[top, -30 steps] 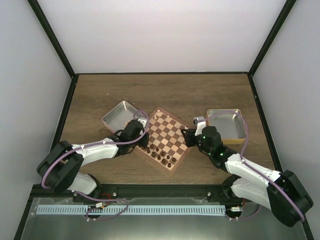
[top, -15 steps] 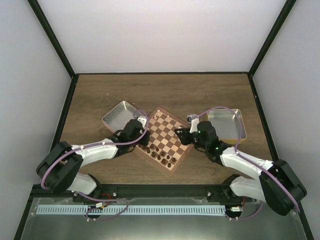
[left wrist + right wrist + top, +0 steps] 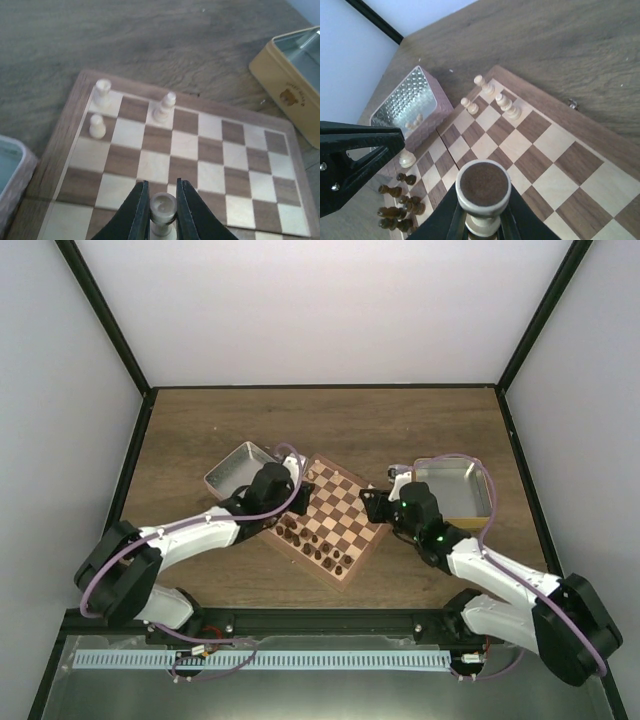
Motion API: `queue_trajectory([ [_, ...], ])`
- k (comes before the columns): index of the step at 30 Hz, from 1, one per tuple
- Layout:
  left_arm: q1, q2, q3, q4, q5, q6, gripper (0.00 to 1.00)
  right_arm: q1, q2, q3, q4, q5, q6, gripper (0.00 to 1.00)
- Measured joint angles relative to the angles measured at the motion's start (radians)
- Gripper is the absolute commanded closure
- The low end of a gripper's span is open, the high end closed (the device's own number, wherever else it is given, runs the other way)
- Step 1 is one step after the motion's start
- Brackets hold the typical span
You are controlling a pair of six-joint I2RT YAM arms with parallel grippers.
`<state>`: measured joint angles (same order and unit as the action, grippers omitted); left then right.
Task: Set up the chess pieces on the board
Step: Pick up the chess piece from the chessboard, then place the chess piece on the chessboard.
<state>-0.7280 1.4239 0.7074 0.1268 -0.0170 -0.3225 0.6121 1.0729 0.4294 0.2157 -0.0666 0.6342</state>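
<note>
The board (image 3: 343, 581) lies turned like a diamond between my arms. My left gripper (image 3: 294, 502) hangs over its left edge, shut on a light pawn (image 3: 163, 207) held upright. Three light chess pieces, a rook (image 3: 102, 92), a bishop (image 3: 165, 106) and a pawn (image 3: 97, 126), stand near the board's far corner. My right gripper (image 3: 371, 506) is over the board's right side. It is shut on a light piece held upside down, its brown felt base (image 3: 483, 184) facing the right wrist camera. Dark pieces (image 3: 318, 552) stand in rows along the near edge.
A silver tray (image 3: 238, 469) with several light pieces (image 3: 413, 120) in it sits against the board's left side. A gold tin (image 3: 452, 490) stands to the right of the board. Black frame rails line the table's sides.
My left gripper has moved a little away from me, along the board's left edge. My right gripper swung left over the board, then eased slightly back. Both stayed shut on their pieces.
</note>
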Motion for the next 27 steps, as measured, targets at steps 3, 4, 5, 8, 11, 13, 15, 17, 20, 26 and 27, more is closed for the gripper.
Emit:
queue_trajectory([
  [3,-0.010,0.033,0.049,0.005,-0.004,0.014,0.95,0.000,-0.035,0.000,-0.005,0.029,0.010,0.89],
  [4,-0.014,0.052,0.065,0.007,-0.006,0.017,0.95,0.000,-0.042,0.000,-0.006,0.036,0.011,0.89],
  [5,-0.017,0.071,0.077,0.008,-0.007,0.019,0.95,0.000,-0.048,0.000,-0.006,0.042,0.012,0.89],
  [8,-0.024,0.139,0.111,0.014,-0.016,0.022,0.95,0.000,-0.058,-0.005,-0.007,0.053,0.014,0.89],
  [11,-0.024,0.194,0.143,0.015,-0.032,0.032,0.95,0.000,-0.060,-0.008,-0.012,0.060,0.014,0.89],
  [13,-0.025,0.225,0.163,0.019,-0.044,0.042,0.95,0.000,-0.060,-0.008,-0.013,0.063,0.014,0.89],
  [15,-0.025,0.249,0.181,0.024,-0.056,0.053,0.94,0.000,-0.061,-0.008,-0.013,0.064,0.014,0.89],
  [17,-0.025,0.275,0.198,0.032,-0.067,0.067,0.94,0.000,-0.062,-0.008,-0.014,0.067,0.014,0.89],
  [20,-0.025,0.304,0.211,0.047,-0.077,0.085,0.94,0.000,-0.063,-0.008,-0.013,0.069,0.014,0.89],
  [26,-0.025,0.344,0.229,0.058,-0.090,0.111,0.92,0.000,-0.064,-0.008,-0.014,0.071,0.014,0.89],
  [27,-0.025,0.348,0.232,0.058,-0.091,0.116,0.91,0.000,-0.064,-0.008,-0.014,0.071,0.014,0.89],
])
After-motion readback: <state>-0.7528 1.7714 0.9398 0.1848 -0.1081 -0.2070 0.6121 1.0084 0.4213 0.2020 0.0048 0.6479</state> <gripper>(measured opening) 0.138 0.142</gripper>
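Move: Ahead and to the right of the left hand, which already holds a light piece, the free second-row square in front of the light bishop lies about 8 cm out, 4 cm right and 6 cm below. The bishop stands about 10 cm ahead and 6 cm right, the corner rook 12 ahead and 2 right, and the light pawn 10 straight ahead, all at that height. From the right hand, also holding a light piece, the square is about 10 cm ahead, 8 left and 8 below. Carrying its light piece over the board towards the bishop, the left hand goes about 5 cm forward and 4 cm right. After a brief rise it sinks some 5 cm, rolling about 10 degrees so its left side lifts, with the fingers keeping their hold. The right hand eases up and right by a good centimetre each, still holding its own piece, then stays. ##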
